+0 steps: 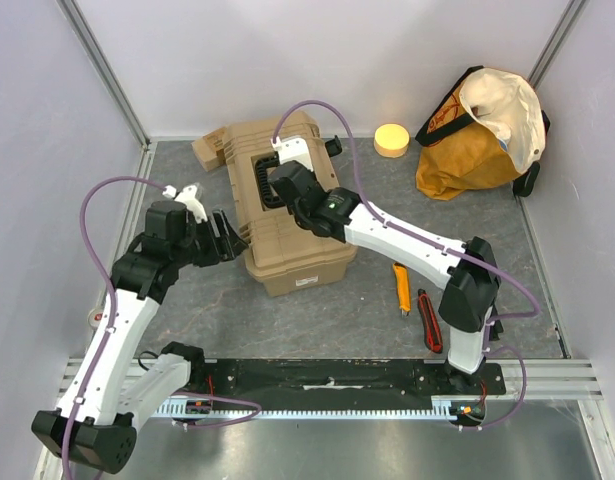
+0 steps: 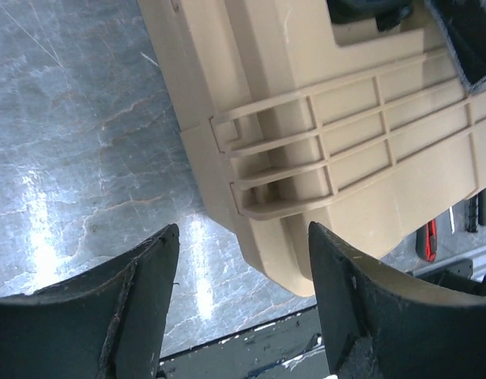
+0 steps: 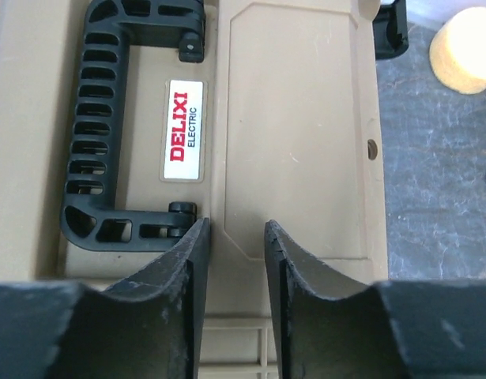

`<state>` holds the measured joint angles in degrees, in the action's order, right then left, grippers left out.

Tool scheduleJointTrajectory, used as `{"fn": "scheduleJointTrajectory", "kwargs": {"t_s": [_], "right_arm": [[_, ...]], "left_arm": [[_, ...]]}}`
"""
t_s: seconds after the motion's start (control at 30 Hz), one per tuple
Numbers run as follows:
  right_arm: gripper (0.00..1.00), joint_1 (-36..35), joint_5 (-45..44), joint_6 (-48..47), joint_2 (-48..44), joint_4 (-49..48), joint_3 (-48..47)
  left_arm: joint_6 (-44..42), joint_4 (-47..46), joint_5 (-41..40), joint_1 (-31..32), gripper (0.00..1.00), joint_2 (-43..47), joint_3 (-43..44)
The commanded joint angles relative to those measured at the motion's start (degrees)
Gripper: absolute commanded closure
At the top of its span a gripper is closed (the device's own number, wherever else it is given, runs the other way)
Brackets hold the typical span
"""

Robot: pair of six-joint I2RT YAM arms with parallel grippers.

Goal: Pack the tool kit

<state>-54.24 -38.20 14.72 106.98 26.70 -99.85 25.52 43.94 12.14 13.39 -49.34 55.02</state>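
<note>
The tool kit (image 1: 287, 215) is a tan hard-plastic box lying shut in the middle of the table, with a black handle (image 3: 92, 134) and a red-white label (image 3: 184, 130) on its lid. My right gripper (image 1: 277, 188) hovers over the lid beside the handle. In the right wrist view the right gripper (image 3: 237, 233) has its jaws a narrow gap apart, with only the lid's ridge showing between them. My left gripper (image 1: 232, 238) sits at the box's left side. In the left wrist view the left gripper (image 2: 243, 268) stands wide open and the kit's corner (image 2: 345, 158) lies just beyond the fingertips.
An orange-yellow cloth bag (image 1: 482, 130) slumps at the back right, with a round yellow disc (image 1: 391, 140) beside it. A small tan block (image 1: 209, 148) lies behind the kit's left corner. A yellow knife (image 1: 400, 288) and a red-black tool (image 1: 429, 320) lie right of the kit.
</note>
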Motion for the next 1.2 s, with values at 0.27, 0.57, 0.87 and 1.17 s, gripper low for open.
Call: {"fn": "scheduleJointTrajectory", "kwargs": {"t_s": [0.27, 0.57, 0.87, 1.17], "right_arm": [[0.41, 2.1, 8.8, 1.5, 3.6, 10.0, -17.0], [0.34, 4.0, 23.9, 4.2, 10.0, 4.2, -17.1], [0.34, 7.7, 36.1, 8.7, 16.2, 2.7, -19.6], [0.33, 10.5, 50.1, 9.3, 17.9, 0.9, -19.5]], "left_arm": [[3.4, 1.1, -8.7, 0.1, 0.09, 0.1, 14.2], [1.9, -1.1, -5.8, 0.2, 0.03, 0.5, 13.8], [0.3, -1.8, -5.3, 0.1, 0.03, 1.5, 12.0], [0.4, -4.0, -4.9, 0.0, 0.03, 0.8, 9.8]]}}
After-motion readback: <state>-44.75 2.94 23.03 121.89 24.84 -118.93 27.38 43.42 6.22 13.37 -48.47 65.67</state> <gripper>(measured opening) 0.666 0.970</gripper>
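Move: My right fingers are low over the tool case's lid; its black carry handle has its middle about 6 cm ahead, 6 cm to my right hand's left and a few centimetres below. The DELIXI label sits some 5 cm ahead and 3 cm left, the case's far right latch about 13 cm ahead and 7 cm right. My left fingertips are at the case's near left corner, which is 3 cm back and 2 cm right of that hand. My right hand hops to the handle: it rises about 5 cm with its fingers opening wider, swings left and a little forward, then sinks just as far, ending some 9 cm left with the wrist rolled and turned counter-clockwise and the fingers astride the grip bar. Meanwhile I lift my left hand clear of the case corner, 8 to 9 cm up, spreading its fingers and tipping them upward. ##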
